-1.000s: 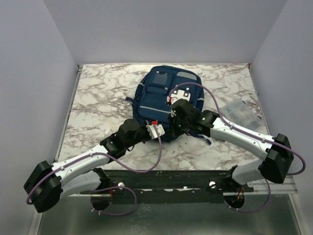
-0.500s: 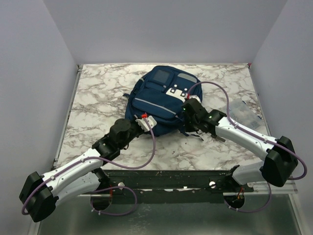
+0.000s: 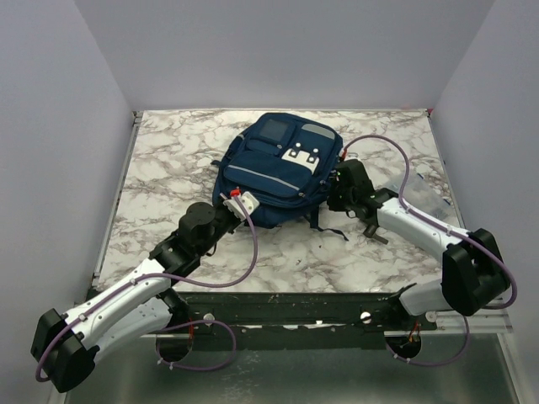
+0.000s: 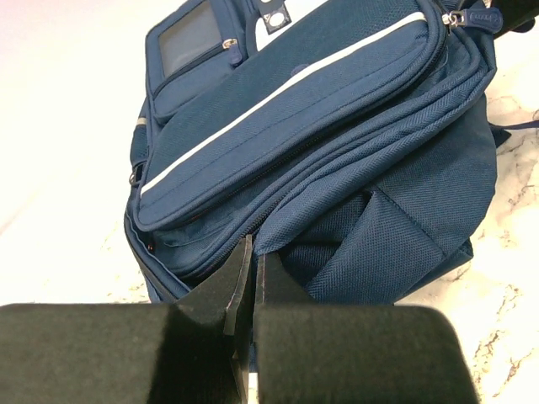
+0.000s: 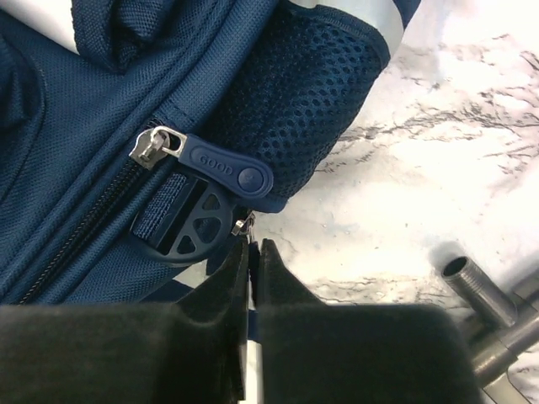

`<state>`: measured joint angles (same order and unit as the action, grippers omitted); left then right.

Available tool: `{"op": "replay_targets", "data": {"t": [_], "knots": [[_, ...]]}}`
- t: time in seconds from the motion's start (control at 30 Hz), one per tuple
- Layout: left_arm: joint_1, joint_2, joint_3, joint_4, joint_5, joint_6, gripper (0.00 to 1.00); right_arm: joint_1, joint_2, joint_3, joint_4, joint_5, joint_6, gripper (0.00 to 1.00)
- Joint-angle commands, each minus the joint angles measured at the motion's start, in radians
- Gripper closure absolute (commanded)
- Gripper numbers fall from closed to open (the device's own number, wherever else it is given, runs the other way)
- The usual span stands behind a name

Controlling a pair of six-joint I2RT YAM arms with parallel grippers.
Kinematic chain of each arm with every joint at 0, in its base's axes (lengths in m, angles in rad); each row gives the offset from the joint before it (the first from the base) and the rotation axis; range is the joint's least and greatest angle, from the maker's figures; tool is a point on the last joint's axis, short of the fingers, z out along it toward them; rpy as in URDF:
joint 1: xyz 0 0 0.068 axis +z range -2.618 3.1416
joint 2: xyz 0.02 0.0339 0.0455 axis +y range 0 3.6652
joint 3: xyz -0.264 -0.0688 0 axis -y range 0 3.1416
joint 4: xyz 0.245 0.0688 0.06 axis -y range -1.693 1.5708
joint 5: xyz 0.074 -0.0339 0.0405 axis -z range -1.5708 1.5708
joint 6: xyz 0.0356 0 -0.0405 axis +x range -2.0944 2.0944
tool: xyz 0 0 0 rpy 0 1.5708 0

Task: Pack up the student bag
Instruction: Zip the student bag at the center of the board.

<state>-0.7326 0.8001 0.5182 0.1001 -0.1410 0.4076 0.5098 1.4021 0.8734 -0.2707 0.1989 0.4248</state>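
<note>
The student bag (image 3: 269, 168) is a navy backpack with grey stripes, lying front up in the middle of the marble table (image 3: 168, 177). My left gripper (image 3: 247, 212) is at the bag's near left corner. In the left wrist view it (image 4: 253, 248) is shut on a fold of the bag's (image 4: 337, 126) blue fabric. My right gripper (image 3: 333, 192) is at the bag's right side. In the right wrist view it (image 5: 253, 244) is shut on a zipper pull (image 5: 244, 225) beside a black buckle (image 5: 189, 223). A second pull tab (image 5: 223, 168) lies loose on the bag (image 5: 67, 151).
A clear plastic case (image 3: 417, 192) lies near the table's right edge, behind the right arm. A metal tube (image 5: 472, 282) shows at the lower right of the right wrist view. Grey walls close in the table at the left, back and right.
The right gripper has travelled right and back along the bag's side. The left gripper has pulled left. The bag has turned and spread wider between them.
</note>
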Motion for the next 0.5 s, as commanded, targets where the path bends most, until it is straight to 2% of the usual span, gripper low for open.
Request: {"op": "replay_targets", "data": {"t": [0.0, 0.03, 0.1, 0.17, 0.27, 0.37, 0.4, 0.47], "knots": [[0.034, -0.063, 0.133, 0.042, -0.071, -0.053, 1.00, -0.048, 0.010, 0.060, -0.020, -0.001, -0.124, 0.80], [0.033, -0.061, 0.144, 0.032, -0.062, -0.068, 1.00, -0.041, -0.011, 0.074, -0.072, -0.022, -0.136, 0.64], [0.033, -0.059, 0.155, 0.024, -0.056, -0.084, 1.00, 0.012, -0.071, 0.087, -0.138, -0.027, -0.184, 0.40], [0.034, -0.056, 0.157, 0.023, -0.043, -0.087, 1.00, 0.099, -0.144, 0.100, -0.165, -0.034, -0.238, 0.27], [0.033, -0.055, 0.158, 0.023, -0.028, -0.092, 1.00, 0.247, -0.262, 0.069, -0.083, -0.087, -0.338, 0.19], [0.033, -0.054, 0.162, 0.020, -0.023, -0.094, 1.00, 0.308, -0.306, 0.010, 0.057, -0.185, -0.448, 0.08], [0.033, -0.057, 0.165, 0.018, -0.018, -0.094, 1.00, 0.345, -0.302, 0.003, 0.094, -0.176, -0.482, 0.03], [0.033, -0.069, 0.171, 0.012, -0.017, -0.095, 1.00, 0.438, -0.286, -0.020, 0.182, -0.125, -0.595, 0.01]]}}
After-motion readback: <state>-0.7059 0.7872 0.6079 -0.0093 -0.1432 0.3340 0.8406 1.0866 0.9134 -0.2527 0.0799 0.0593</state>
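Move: The zipper pull is already between the right fingertips at the bag's right corner. The larger rubber pull lies about 3 cm ahead and 2 cm left of the right hand, at about its height. The metal bracket on the table is roughly 10 cm right, 6 cm back and 7 cm down. From the left hand, already pinching the bag's edge, the zipper pull is some 22 cm right, 4 cm ahead and 9 cm lower. Right fingers open wide off the zipper pull, rising some 13 cm leftward and back, while left keeps pinching bag. ##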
